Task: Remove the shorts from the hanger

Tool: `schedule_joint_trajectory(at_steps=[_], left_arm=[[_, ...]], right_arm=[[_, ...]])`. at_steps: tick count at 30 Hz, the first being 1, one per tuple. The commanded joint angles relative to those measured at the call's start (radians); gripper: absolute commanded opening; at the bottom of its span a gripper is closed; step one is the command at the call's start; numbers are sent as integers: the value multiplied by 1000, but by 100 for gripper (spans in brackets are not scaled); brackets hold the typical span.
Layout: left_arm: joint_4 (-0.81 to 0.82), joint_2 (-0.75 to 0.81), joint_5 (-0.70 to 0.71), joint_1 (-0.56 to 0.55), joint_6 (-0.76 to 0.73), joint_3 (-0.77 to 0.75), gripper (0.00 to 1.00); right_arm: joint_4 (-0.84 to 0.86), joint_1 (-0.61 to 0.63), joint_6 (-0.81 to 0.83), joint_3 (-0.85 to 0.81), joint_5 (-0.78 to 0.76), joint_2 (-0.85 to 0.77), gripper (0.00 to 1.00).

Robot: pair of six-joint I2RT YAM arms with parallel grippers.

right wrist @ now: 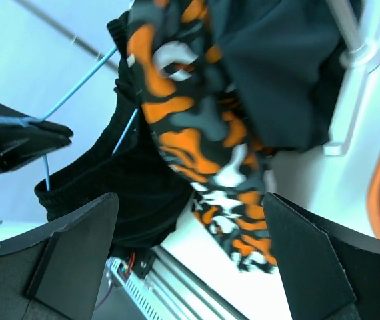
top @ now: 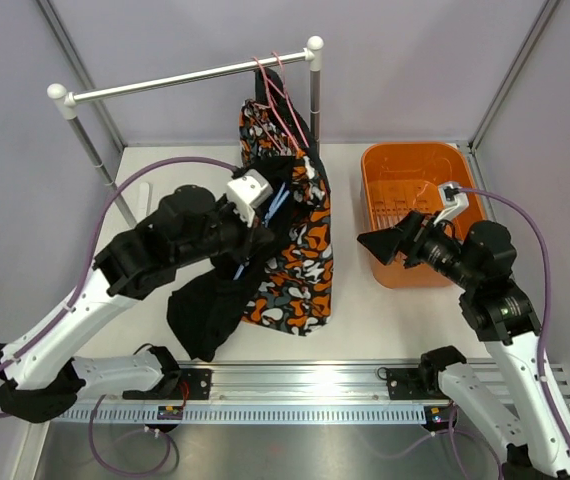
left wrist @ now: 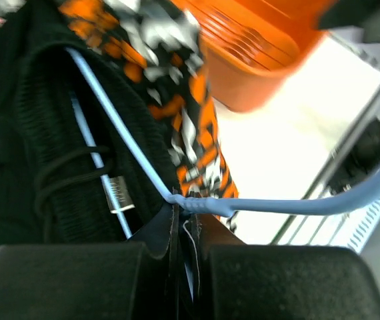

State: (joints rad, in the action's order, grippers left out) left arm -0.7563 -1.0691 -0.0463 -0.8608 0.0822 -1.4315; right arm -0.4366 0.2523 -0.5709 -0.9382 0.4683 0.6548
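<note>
My left gripper (top: 257, 238) is shut on a thin blue hanger (left wrist: 263, 207), pinching its wire between the fingertips (left wrist: 185, 217). A pair of black shorts (top: 205, 305) hangs limp from that hanger, its ribbed waistband (left wrist: 50, 153) close to the jaws. Camouflage shorts (top: 300, 255) in orange, black, grey and white hang beside it from a pink hanger (top: 280, 95) on the rail. Another dark pair (right wrist: 277, 73) shows behind them. My right gripper (top: 380, 245) stands wide open to the right of the camouflage shorts (right wrist: 197, 140), touching nothing, fingers (right wrist: 77, 253) spread.
The metal clothes rail (top: 185, 78) stands on two posts at the back. An orange basket (top: 375, 165) sits at the right, behind my right gripper. The arms' mounting rail (top: 305, 380) runs along the near edge.
</note>
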Motion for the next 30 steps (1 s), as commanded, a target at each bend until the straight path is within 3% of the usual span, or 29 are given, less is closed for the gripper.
schedule_joint_trajectory(at_steps=[1, 12, 19, 25, 29, 30], left_arm=[[-8, -37, -18, -87, -33, -40, 0], [-5, 34, 75, -127, 10, -15, 0], [-46, 78, 88, -132, 22, -20, 0], [-70, 107, 95, -132, 25, -9, 0], [-87, 130, 115, -132, 25, -7, 0], [-89, 136, 124, -132, 27, -7, 0]], right_arm=[[27, 92, 17, -33, -63, 57, 99], [42, 390, 35, -198, -250, 270, 96], [-1, 579, 62, -359, -489, 483, 88], [-70, 668, 57, -508, -709, 693, 74], [-123, 676, 43, -567, -799, 752, 53], [-120, 676, 37, -565, -831, 749, 40]])
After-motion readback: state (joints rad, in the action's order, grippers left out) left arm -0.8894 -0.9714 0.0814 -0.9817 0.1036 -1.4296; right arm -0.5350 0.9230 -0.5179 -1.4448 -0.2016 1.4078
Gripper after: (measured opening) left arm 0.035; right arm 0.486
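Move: The left hand already holds the blue hanger with the black shorts on it; the waistband end that the right hand is after lies about 7 cm ahead of the left hand, 4 cm to its right and 3 cm lower. From the open right hand that waistband end is some 7 cm ahead, 16 cm left and 4 cm lower. The camouflage shorts hang 7 cm ahead, 18 cm left and 13 cm lower; the orange basket stands about 15 cm ahead, 12 cm right and 26 cm lower. At the black shorts' waistband the right fingers arrive on either side of the cloth and close to a bit over half open, after a sweep of about 17 cm left, turning forward and dipping near the end as the wrist rolls its left side down some 20 degrees. The left hand keeps its pinch on the blue hanger, carrying it slightly right and down, then back left, and ends about 4 cm farther back. ##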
